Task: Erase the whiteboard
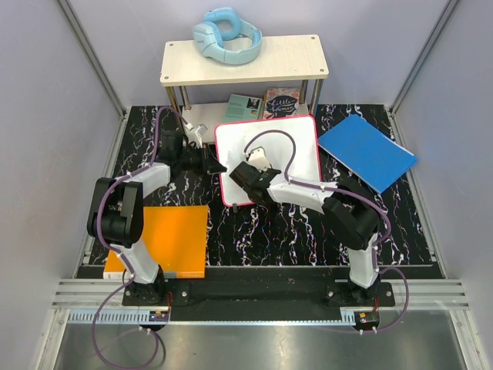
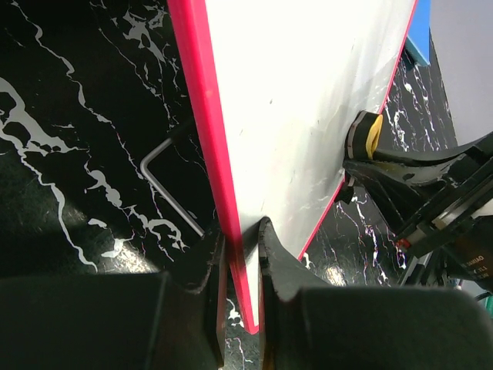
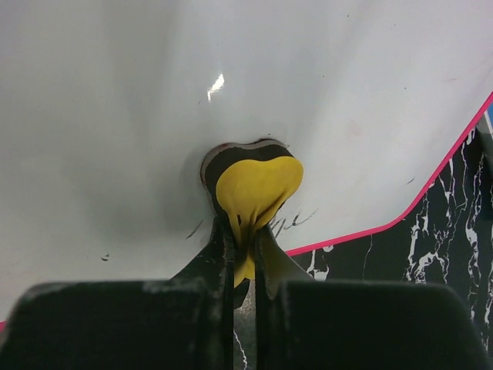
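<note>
The whiteboard, glossy white with a red-pink rim, stands tilted on the black marbled table. My left gripper is shut on its left edge; in the left wrist view the rim runs between the two fingers. My right gripper is shut on a yellow eraser with a dark underside, pressed flat onto the whiteboard near its front edge. Faint dark handwriting strokes show beside the eraser. The eraser also shows in the left wrist view.
An orange sheet lies at the front left, a blue sheet at the right. A small wooden table with light-blue headphones stands at the back, books beneath it. A bent metal rod shows behind the board.
</note>
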You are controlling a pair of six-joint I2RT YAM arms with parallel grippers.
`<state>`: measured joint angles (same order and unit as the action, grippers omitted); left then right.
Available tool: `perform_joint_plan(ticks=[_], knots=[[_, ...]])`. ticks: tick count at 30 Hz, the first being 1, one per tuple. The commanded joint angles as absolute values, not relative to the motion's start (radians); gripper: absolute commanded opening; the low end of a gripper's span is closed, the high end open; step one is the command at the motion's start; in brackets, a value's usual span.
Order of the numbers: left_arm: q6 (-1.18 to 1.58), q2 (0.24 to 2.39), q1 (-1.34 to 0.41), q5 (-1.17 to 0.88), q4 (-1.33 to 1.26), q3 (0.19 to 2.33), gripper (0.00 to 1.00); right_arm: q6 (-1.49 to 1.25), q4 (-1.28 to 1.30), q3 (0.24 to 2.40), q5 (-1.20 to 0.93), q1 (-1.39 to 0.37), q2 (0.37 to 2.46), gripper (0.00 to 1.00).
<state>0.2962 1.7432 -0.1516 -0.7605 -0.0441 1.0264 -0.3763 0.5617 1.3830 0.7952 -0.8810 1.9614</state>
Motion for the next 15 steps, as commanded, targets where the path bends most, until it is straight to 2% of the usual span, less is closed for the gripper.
perform_joint_plan(ticks=[1, 10, 15], knots=[[0.210, 1.744, -0.150, -0.643, -0.057, 1.048, 0.00, -0.357, 0.457, 1.405, 0.741, -0.873, 2.040, 0.00], [0.212, 1.749, -0.149, -0.641, -0.057, 1.049, 0.00, -0.299, 0.376, 1.405, 0.646, -0.982, 2.057, 0.00], [0.210, 1.747, -0.149, -0.641, -0.057, 1.049, 0.00, -0.293, 0.362, 1.410, 0.690, -0.989, 2.060, 0.00]])
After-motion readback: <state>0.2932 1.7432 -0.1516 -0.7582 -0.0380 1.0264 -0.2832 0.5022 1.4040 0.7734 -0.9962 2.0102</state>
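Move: The right hand already holds the eraser against the whiteboard. The board's lower-left corner lies roughly 11 cm to its left, 7 cm back and 5 cm lower; leftover pen marks sit about 3 cm to its right and 1 cm ahead. The left-edge grip spot is some 12 cm left, 3 cm ahead and 4 cm higher. From the left hand, that corner is about 9 cm back, 1 cm right and 8 cm below. Right hand wipes the eraser about 5 cm left and slightly back towards the lower-left corner; left keeps its grip. ##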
